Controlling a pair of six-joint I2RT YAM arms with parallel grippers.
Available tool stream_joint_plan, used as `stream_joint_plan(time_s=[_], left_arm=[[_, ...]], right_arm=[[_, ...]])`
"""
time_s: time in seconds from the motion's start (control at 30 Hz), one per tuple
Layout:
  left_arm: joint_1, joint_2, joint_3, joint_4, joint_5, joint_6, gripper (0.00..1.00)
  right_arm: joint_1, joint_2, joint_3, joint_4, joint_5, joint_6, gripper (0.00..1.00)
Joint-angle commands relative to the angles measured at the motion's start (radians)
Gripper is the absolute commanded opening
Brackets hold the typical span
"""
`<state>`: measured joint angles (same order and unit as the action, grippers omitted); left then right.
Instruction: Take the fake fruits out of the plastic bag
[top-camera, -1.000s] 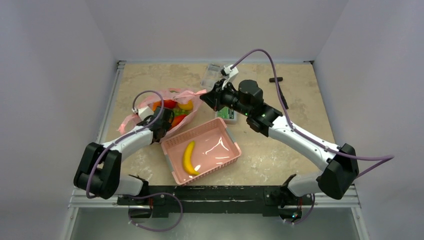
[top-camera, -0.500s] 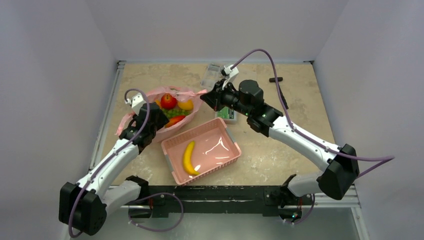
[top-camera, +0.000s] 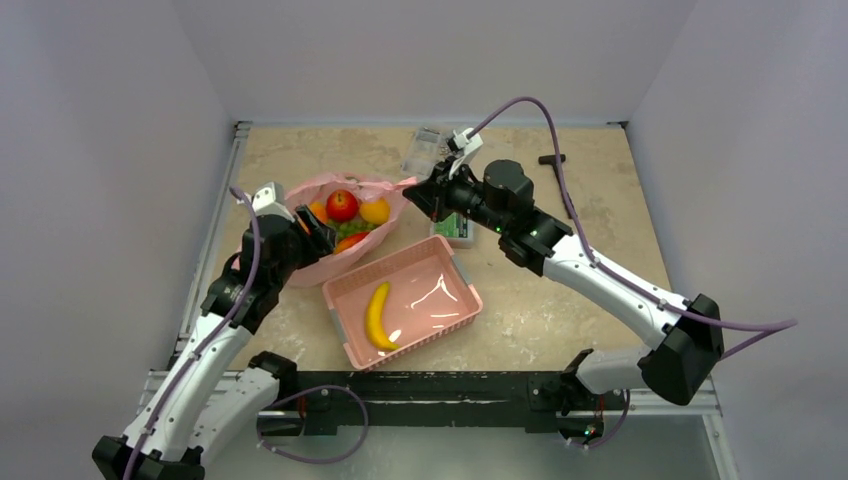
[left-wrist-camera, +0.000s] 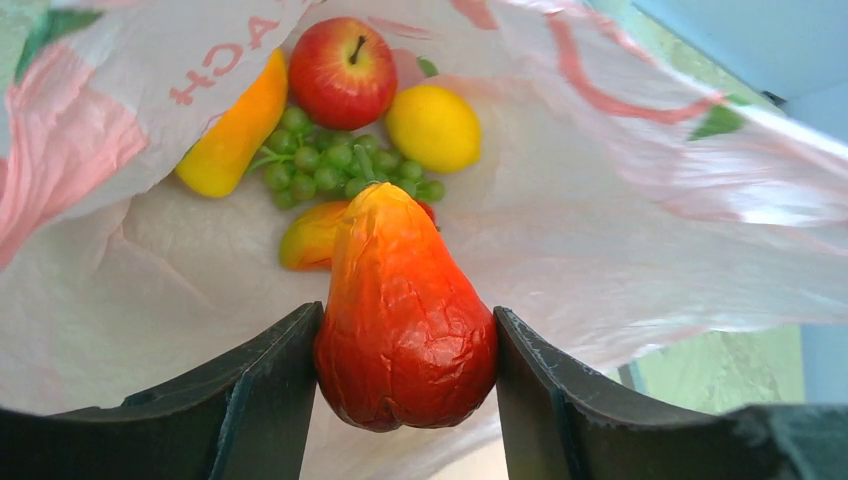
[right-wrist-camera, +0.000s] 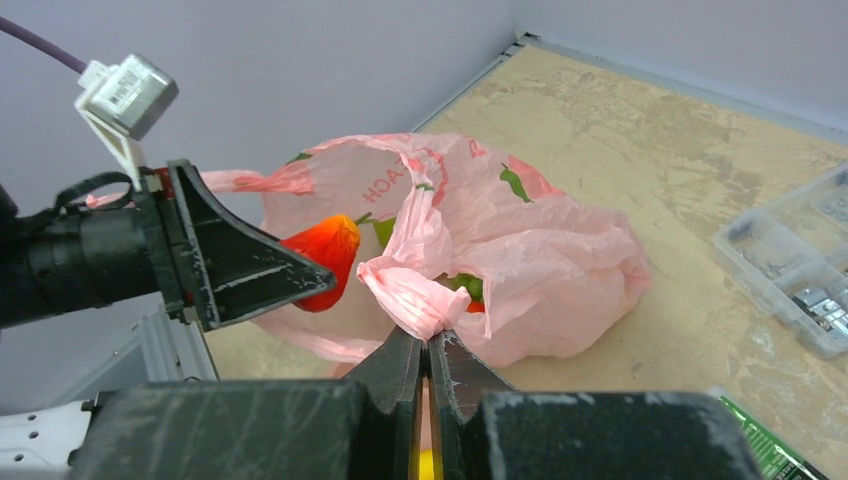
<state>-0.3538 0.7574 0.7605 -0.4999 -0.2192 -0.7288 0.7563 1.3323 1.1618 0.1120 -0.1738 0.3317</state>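
The pink plastic bag (top-camera: 392, 187) lies open at the left rear of the table. My left gripper (top-camera: 303, 236) hangs over its near edge, shut on a red-orange pear-shaped fruit (left-wrist-camera: 405, 310), which also shows in the right wrist view (right-wrist-camera: 325, 260). Inside the bag (left-wrist-camera: 620, 180) lie a red apple (left-wrist-camera: 343, 72), a yellow lemon (left-wrist-camera: 433, 127), green grapes (left-wrist-camera: 330, 165) and a yellow-orange piece (left-wrist-camera: 232, 135). My right gripper (right-wrist-camera: 430, 345) is shut on the bag's bunched handle (right-wrist-camera: 415, 290) and holds it up at the bag's right side (top-camera: 412, 190).
A pink latticed basket (top-camera: 455, 300) with a yellow banana (top-camera: 377, 315) stands in front of the bag. A clear compartment box (top-camera: 430, 150), a green packet (top-camera: 455, 228) and a black tool (top-camera: 552, 158) lie toward the back right.
My left arm has risen out of the bag with the red-orange fruit. The right gripper has kept its hold on the handle.
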Motion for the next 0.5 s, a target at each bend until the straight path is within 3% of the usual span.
stream_joint_plan(time_s=[0.0,0.27,0.33,0.47], left_arm=[[0.004,-0.004,0.109,-0.05,0.099,0.07,0.06],[0.004,0.002,0.171,-0.034,0.12,0.055,0.02],[0.004,0.01,0.194,-0.022,0.204,0.072,0.0],[0.004,0.031,0.201,0.049,0.563,0.132,0.0]], right_arm=[[-0.003,-0.027,-0.001,0.021,0.005,-0.01,0.0],[-0.004,-0.04,-0.009,0.023,0.002,-0.008,0.0],[-0.004,-0.043,-0.007,0.014,0.002,-0.01,0.0],[-0.004,-0.044,0.004,0.0,-0.024,-0.016,0.0]])
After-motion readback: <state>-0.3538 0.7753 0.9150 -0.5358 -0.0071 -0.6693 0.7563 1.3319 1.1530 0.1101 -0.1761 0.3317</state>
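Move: The left hand already holds the red-orange fruit above the bag. The pink basket's middle lies about 15 cm to its right, 11 cm back and 18 cm below, with the banana some 9 cm right and 14 cm back. In the bag, the apple is about 12 cm ahead and 2 cm left, the lemon 10 cm ahead and 5 cm right. From the right hand, the basket is some 14 cm back, 3 cm left and 31 cm down. Upward first, about 5 cm, then increasingly to the right as well, some 3 cm in all, the left hand carries the red-orange fruit higher above the fruits left in the bag and swings the fingers roughly 10 degrees clockwise. The fingers keep their hold. The right hand stays nearly in place, still pinching the bag's handle. ##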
